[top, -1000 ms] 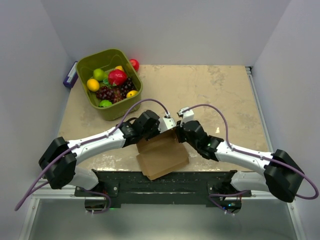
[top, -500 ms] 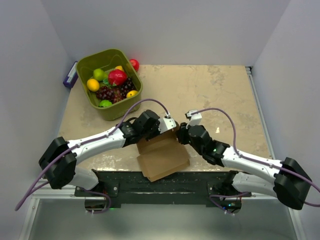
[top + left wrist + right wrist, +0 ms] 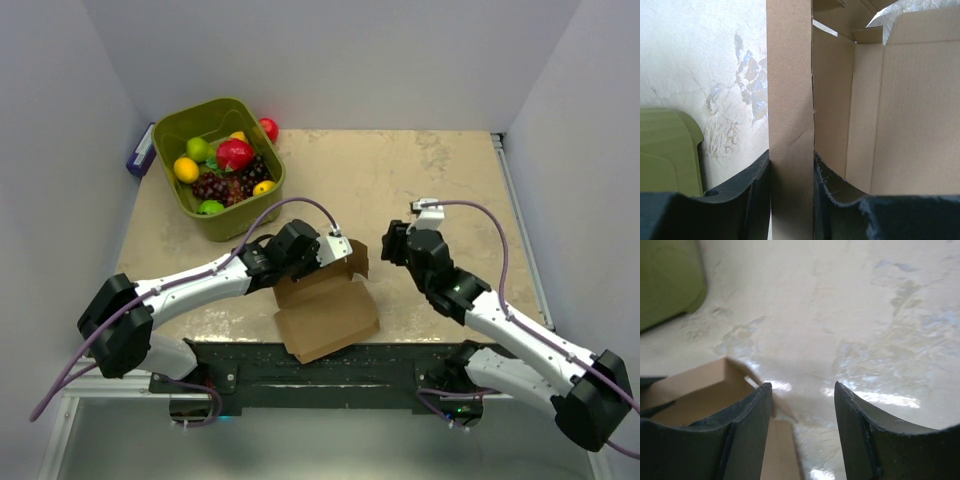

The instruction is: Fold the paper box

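Note:
The paper box (image 3: pixel 328 312), plain brown cardboard, lies at the near middle of the table with its back flap standing up. My left gripper (image 3: pixel 337 250) is shut on that upright panel (image 3: pixel 790 90); both jaws press flat against its two faces, and the box's inner walls (image 3: pixel 900 110) show to the right. My right gripper (image 3: pixel 388 243) hovers just right of the box, apart from it. Its jaws stand open with only bare table between them, and a corner of the box (image 3: pixel 700 382) shows behind its left finger.
An olive-green bin (image 3: pixel 170 130) full of fruit stands at the back left, with a red ball (image 3: pixel 269 128) and a purple object (image 3: pixel 140 152) beside it. The bin's corner shows in both wrist views (image 3: pixel 665 150) (image 3: pixel 665 280). Mottled beige tabletop (image 3: pixel 440 180) stretches to the right.
My right gripper has opened, let go of the box's flap and drawn back to the right. The left gripper has kept its hold without moving.

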Action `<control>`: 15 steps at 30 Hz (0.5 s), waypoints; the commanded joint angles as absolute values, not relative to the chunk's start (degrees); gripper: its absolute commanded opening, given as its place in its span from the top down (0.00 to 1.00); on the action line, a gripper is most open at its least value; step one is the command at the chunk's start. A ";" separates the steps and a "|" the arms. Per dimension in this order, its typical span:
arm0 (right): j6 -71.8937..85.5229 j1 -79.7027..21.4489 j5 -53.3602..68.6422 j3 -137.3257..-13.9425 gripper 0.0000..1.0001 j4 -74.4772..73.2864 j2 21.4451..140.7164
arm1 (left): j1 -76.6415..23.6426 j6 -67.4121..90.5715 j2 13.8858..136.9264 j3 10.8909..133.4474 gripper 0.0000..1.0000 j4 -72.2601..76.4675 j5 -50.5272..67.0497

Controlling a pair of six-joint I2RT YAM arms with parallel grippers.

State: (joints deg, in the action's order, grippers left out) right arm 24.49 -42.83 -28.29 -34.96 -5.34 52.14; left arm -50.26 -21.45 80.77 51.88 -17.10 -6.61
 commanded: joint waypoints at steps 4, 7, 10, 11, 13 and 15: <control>21.10 -35.42 -22.16 -38.58 0.42 -0.98 63.07 | -50.27 -20.74 80.95 51.50 0.85 -18.72 -4.92; 20.66 -34.98 -19.08 -39.29 0.42 2.01 68.79 | -50.27 -20.74 80.86 51.50 0.85 -18.72 -4.92; 19.87 -34.98 -15.57 -38.76 0.42 4.56 71.19 | -50.27 -20.74 80.86 51.42 0.85 -18.72 -4.92; 19.34 -35.07 -14.34 -38.50 0.42 5.01 71.71 | -50.27 -20.66 80.95 51.42 0.85 -18.72 -4.92; 18.64 -34.98 -11.36 -37.62 0.41 6.24 71.63 | -50.27 -20.65 81.04 51.50 0.85 -18.72 -4.92; 17.84 -35.07 -9.06 -36.40 0.41 7.03 70.49 | -50.27 -20.74 81.38 51.59 0.85 -18.72 -4.83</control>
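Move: The box's loose right flap, standing out from the corner, lies some 6 cm to the right hand's left, level with it fore and aft, and about 9 cm below. The box wall pinched by the left hand is around 15 cm left, 2 cm back and 8 cm below; the box's near panel is roughly 11 cm back, 11 cm left and 16 cm below. From the left hand the flap is about 10 cm right, 2 cm ahead and just lower. The right hand, empty and with its fingers staying open, first slips forward and a couple of centimetres to the right, then sinks about 8 cm with a drift back to the left, ending just outside the flap and some 3 cm farther out than it began. Its fingers tip about 10 degrees further down on the way, while the left hand stays put and keeps its pinch on the box wall. ##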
